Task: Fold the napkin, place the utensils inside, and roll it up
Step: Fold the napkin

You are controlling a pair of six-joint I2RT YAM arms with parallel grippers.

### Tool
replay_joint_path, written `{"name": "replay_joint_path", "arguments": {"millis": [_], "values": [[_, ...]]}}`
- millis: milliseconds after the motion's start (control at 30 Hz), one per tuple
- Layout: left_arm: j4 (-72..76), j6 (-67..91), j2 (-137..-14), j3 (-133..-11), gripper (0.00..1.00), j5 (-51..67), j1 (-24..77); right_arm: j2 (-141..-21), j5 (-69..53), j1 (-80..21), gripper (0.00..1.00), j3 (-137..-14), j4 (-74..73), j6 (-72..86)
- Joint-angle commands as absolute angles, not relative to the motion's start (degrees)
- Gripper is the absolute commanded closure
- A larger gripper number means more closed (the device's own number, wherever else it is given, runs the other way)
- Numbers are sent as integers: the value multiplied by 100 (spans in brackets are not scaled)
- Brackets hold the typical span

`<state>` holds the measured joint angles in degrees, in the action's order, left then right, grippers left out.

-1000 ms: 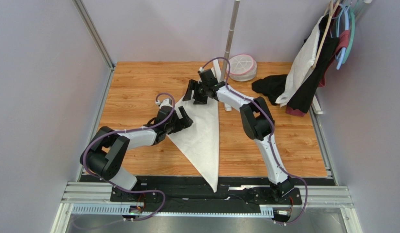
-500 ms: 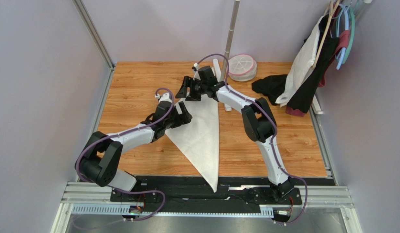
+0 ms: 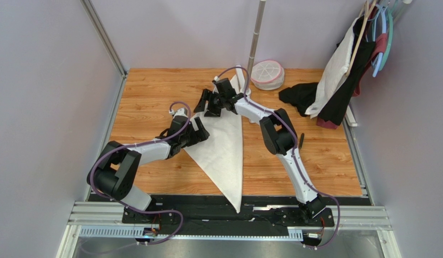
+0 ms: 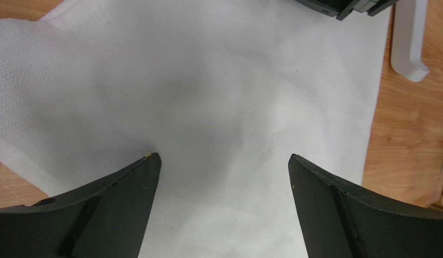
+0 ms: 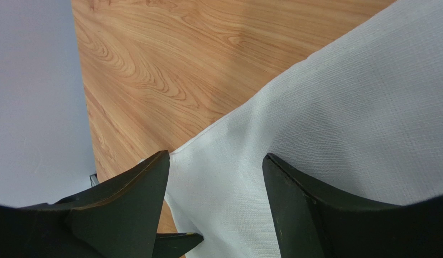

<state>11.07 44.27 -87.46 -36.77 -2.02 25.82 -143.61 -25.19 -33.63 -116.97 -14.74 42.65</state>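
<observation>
The napkin (image 3: 224, 148) lies on the wooden table folded into a long triangle, its point towards the near edge. My left gripper (image 3: 198, 131) is open low over the napkin's left edge; in its wrist view the left gripper (image 4: 223, 158) has only flat white cloth (image 4: 207, 97) between its fingers. My right gripper (image 3: 208, 103) is open at the napkin's far left corner, its fingers (image 5: 126, 193) standing either side of the cloth edge (image 5: 218, 177). A slim dark thing (image 3: 301, 138) lies by the right elbow, too small to tell whether it is one of the utensils.
A round white container with a pink rim (image 3: 267, 74) stands at the back beside a metal pole (image 3: 255, 37), whose white foot (image 4: 410, 51) lies near the napkin. A black cloth (image 3: 300, 95) and hanging garments (image 3: 344, 70) fill the back right. Walls close both sides.
My right gripper has drifted a little left along the napkin's far edge. My left arm reached forward, then settled back slightly. Both grippers stay open.
</observation>
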Motion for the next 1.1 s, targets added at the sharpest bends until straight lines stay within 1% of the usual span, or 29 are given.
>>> {"name": "replay_joint_path", "arguments": {"millis": [0,233,533,633,767,867,900,967,1000,1067], "values": [[1266,4632,-8569,-3481,1,-194,2584,-14536,-1864,-3401,29,-12163,-1863,4473],[1538,4799,-8719,-3261,1,-114,2584,-14862,-1494,-3384,30,-12638,-1951,4799],[1415,4650,-8737,-3419,1,-193,2593,-15047,-1327,-3349,30,-12832,-1864,4922],[1389,4518,-8710,-3480,1,-211,2584,-15100,-1704,-3314,30,-12850,-1383,4913],[1056,4114,-8657,-4042,1,-211,2575,-15091,-2818,-3340,30,-13008,-766,4720],[502,3719,-8394,-4586,1,-333,2566,-14688,-3128,-3349,30,-12930,-607,4457],[205,3613,-8289,-4710,1,-377,2549,-14260,-3129,-3349,29,-12650,-554,4369],[-121,3288,-7920,-5018,1,-396,2462,-13784,-2963,-3331,29,-12271,-510,4079],[-445,3191,-7788,-5106,1,-352,2409,-13477,-2884,-3305,29,-11808,-518,4009],[-754,2971,-7384,-5308,1,-90,2120,-12633,-2787,-3235,29,-11314,-501,3772]]}}
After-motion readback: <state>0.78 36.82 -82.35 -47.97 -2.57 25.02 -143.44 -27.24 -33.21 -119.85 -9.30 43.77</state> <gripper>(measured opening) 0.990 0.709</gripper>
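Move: My right hand, fingertips down on the folded napkin, has the napkin's middle about 10 cm back and 6 cm to its right, the far tip some 15 cm ahead and 12 cm right, and the pole stand roughly 7 cm ahead and 17 cm right. For my left hand, also at cloth level, the napkin's middle lies about level and 8 cm right, the near tip some 29 cm back and 15 cm right. I sweep my open right fingertips about 4 cm forward over the napkin's left-hand part, turning some 10 degrees clockwise, while my open left fingertips stay pressed on the cloth. Then I turn the right hand back, slide it a couple of centimetres left, and raise it with a slight draw back as I lift my left hand about 8 cm, drifting forward, its fingers tipping up. ##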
